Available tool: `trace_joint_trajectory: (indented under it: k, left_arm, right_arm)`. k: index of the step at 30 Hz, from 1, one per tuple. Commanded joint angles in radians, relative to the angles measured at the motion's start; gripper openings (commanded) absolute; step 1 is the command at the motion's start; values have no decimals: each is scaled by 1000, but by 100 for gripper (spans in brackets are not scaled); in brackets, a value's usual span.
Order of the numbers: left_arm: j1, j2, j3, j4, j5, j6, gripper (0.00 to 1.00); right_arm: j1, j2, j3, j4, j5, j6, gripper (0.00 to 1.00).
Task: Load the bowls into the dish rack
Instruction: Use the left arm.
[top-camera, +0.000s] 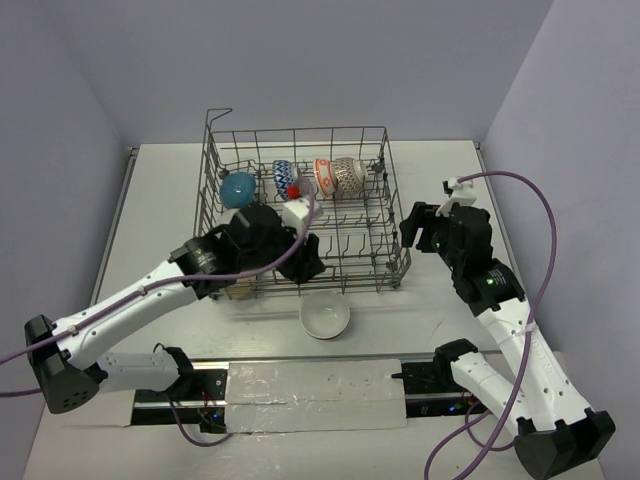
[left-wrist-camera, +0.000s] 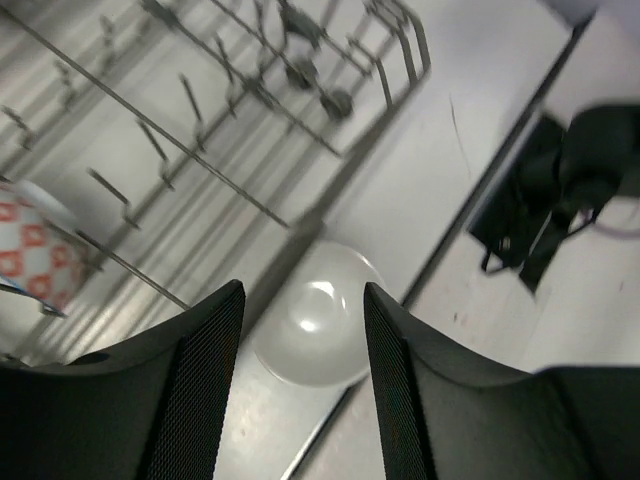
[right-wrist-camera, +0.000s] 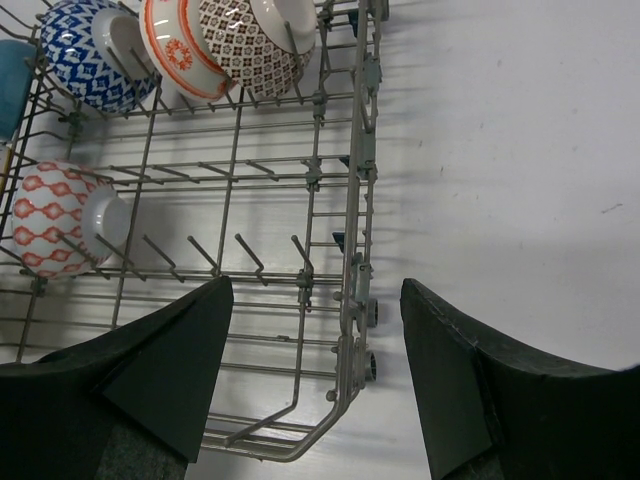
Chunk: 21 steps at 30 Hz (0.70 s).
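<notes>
The grey wire dish rack (top-camera: 296, 130) stands mid-table. On edge between its far tines are a teal bowl (top-camera: 238, 188), a blue patterned bowl (top-camera: 283, 173), an orange bowl (top-camera: 322, 171) and a brown patterned bowl (top-camera: 348, 175). A plain white bowl (top-camera: 325, 317) sits upright on the table just in front of the rack. My left gripper (top-camera: 303, 255) hangs open over the rack's front edge; the left wrist view shows the white bowl (left-wrist-camera: 315, 330) below and between its fingertips, untouched. Open and empty, my right gripper (top-camera: 418, 228) hovers beside the rack's right side.
A red-and-white patterned bowl (right-wrist-camera: 55, 215) rests in the rack's (right-wrist-camera: 362, 150) nearer row, also showing in the left wrist view (left-wrist-camera: 30, 255). The right arm's black base (left-wrist-camera: 570, 190) is bolted at the table's near edge. Grey walls enclose the table on three sides.
</notes>
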Motion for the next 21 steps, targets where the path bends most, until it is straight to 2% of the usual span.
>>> trace_joint_trajectory:
  k: [1,5,8,21]
  left_arm:
    - [-109,29,-9,-87,-91,73,55]
    - [-235,130,-9,-131,-161,88,55]
    - [-276,168,-23,-127,-198,91,54]
    - [-350,259,-75,-98,-220,76,53]
  right_arm:
    - [5,-20,17,40,24,1,76]
    - [5,-29,17,35,38,1,76]
    - [5,-36,17,35,42,2,76]
    - [6,-39,12,34,55,5,76]
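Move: The white bowl on the table lies well below the left hand, some 22 cm down, about 4 cm back towards the base and 5 cm to its right. The rack's near rim runs about 6 cm beyond that bowl; the red-patterned bowl in the rack sits some 13 cm ahead of the left hand and 6 cm left. From the right hand, the white bowl is about 17 cm left, 12 cm back and 21 cm down. Sinking about 13 cm while drawing back some 8 cm, the left hand comes off the rack towards the white bowl, fast at first and then easing. The wrist turns so the fingers point more steeply down, by some 20 to 25 degrees, and they stay about half open; they end above the bowl, not yet on it. ##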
